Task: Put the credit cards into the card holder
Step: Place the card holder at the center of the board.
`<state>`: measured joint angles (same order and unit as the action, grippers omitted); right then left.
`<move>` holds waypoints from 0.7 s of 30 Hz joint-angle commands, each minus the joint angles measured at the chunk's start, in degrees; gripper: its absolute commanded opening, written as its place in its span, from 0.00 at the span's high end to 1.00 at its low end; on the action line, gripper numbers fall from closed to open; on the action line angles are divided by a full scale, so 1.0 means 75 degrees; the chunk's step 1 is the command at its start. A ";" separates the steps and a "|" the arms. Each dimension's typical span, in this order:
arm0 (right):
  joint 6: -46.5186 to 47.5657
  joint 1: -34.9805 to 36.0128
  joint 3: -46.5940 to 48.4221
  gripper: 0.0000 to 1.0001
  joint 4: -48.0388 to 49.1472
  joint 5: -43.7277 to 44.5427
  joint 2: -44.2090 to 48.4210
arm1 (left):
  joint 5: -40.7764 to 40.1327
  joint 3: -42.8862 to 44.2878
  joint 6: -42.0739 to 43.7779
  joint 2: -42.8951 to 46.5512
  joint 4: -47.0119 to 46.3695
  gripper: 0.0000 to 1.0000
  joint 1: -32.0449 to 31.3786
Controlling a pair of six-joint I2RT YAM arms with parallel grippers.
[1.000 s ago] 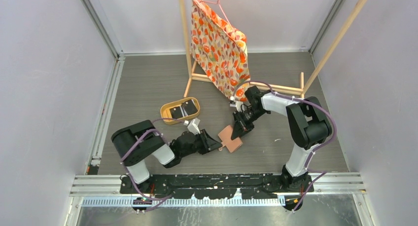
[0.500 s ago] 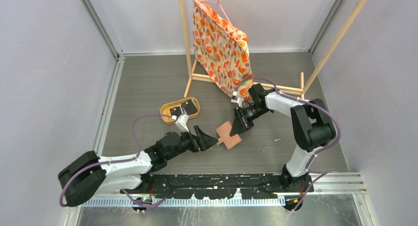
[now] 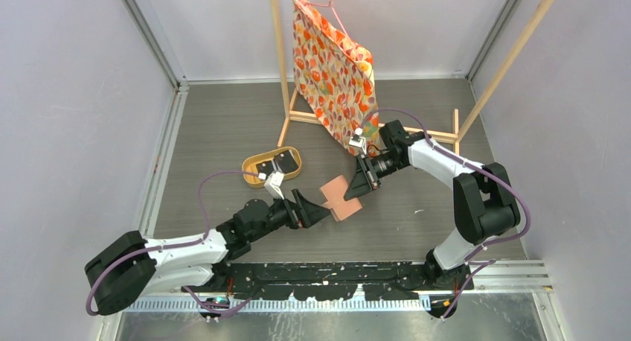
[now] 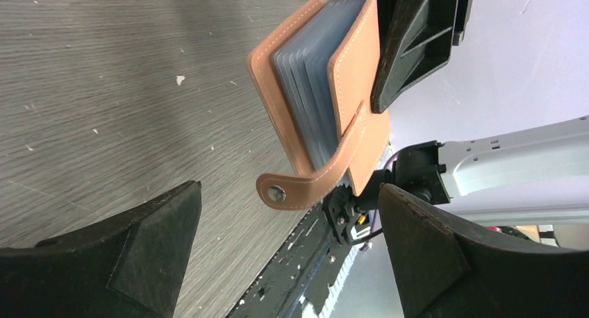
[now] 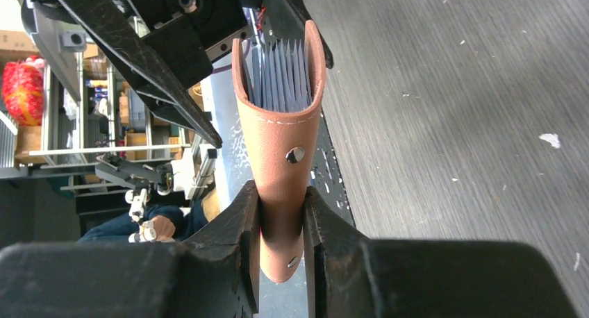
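The salmon-brown card holder hangs well above the table, held by my right gripper, which is shut on its folded spine. Its grey-blue slots fan open toward my left gripper, and the snap tab dangles loose. My left gripper stands wide open right in front of the holder, with the tab between its fingers but touching neither. Dark credit cards lie in the oval tray, apart from both grippers.
A wooden rack with a flowered orange bag stands at the back, just behind my right arm. The yellow-rimmed tray sits to the left of the holder, behind my left gripper. Grey walls close in both sides.
My left gripper has opened wide and let go of the card holder. The left arm rose. My right gripper has carried the holder slightly back and left.
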<state>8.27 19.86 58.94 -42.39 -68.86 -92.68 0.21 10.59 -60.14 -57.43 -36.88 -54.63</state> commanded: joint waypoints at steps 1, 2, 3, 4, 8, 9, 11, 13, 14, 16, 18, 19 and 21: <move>0.0527 -0.0023 0.0164 0.99 -0.0468 -0.0904 0.0355 | 0.0137 0.0263 -0.0158 -0.0316 -0.1315 0.00 0.0030; 0.0611 -0.0023 0.0179 0.99 -0.0527 -0.0949 0.0377 | 0.0098 0.0261 -0.0200 -0.0387 -0.1442 0.00 0.0032; 0.0680 -0.0028 0.0197 0.99 -0.0594 -0.0990 0.0376 | 0.0039 0.0259 -0.0239 -0.0437 -0.1631 0.00 0.0030; 0.0774 -0.0028 0.0212 0.99 -0.0692 -0.1017 0.0390 | 0.0027 0.0263 -0.0288 -0.0475 -0.1721 0.00 0.0030; 0.1109 -0.0018 0.0283 0.99 -0.0983 -0.1161 0.0359 | -0.0223 0.0380 -0.0396 -0.0593 -0.1925 0.02 0.0030; 0.1177 -0.0013 0.0302 0.99 -0.1050 -0.1166 0.0348 | -0.0235 0.0432 -0.0422 -0.0618 -0.1967 0.04 0.0030; 0.1324 -0.0011 0.0321 0.99 -0.1176 -0.1199 0.0346 | -0.0245 0.0559 -0.0493 -0.0692 -0.2033 0.07 0.0030; 0.1359 -0.0003 0.0324 0.99 -0.1212 -0.1201 0.0346 | -0.0249 0.0677 -0.0586 -0.0805 -0.2069 0.11 0.0030; 0.1379 0.0000 0.0332 0.99 -0.1229 -0.1201 0.0355 | -0.0238 0.0734 -0.0645 -0.0876 -0.2101 0.12 0.0030; 0.1406 -0.0008 0.0314 0.99 -0.1239 -0.1181 0.0358 | -0.0169 0.0834 -0.0772 -0.1038 -0.2236 0.17 0.0030; 0.1425 -0.0006 0.0333 0.99 -0.1240 -0.1162 0.0360 | -0.0070 0.0910 -0.0891 -0.1220 -0.2426 0.22 0.0030; 0.1419 -0.0001 0.0333 0.99 -0.1239 -0.1139 0.0367 | -0.0064 0.0944 -0.0925 -0.1335 -0.2534 0.26 0.0030; 0.1426 -0.0005 0.0333 0.98 -0.1244 -0.1122 0.0367 | 0.0160 0.0983 -0.1021 -0.1484 -0.2635 0.34 0.0030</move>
<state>17.87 19.86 58.96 -50.59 -74.02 -92.49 -0.34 15.75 -66.06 -66.76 -50.76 -54.63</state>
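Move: The card holder, already pinched in the right fingers, has its middle about 4 cm ahead of the left hand, 4 cm to its right and some 3 cm higher. From the right hand it is about 2 cm to the left, level forward and in height. The tray of black cards sits about 12 cm ahead of the left hand, 15 cm to its left and some 13 cm below. Left hand rises about 5 cm and rightward, fingers narrowing around the card holder the right draws back. ##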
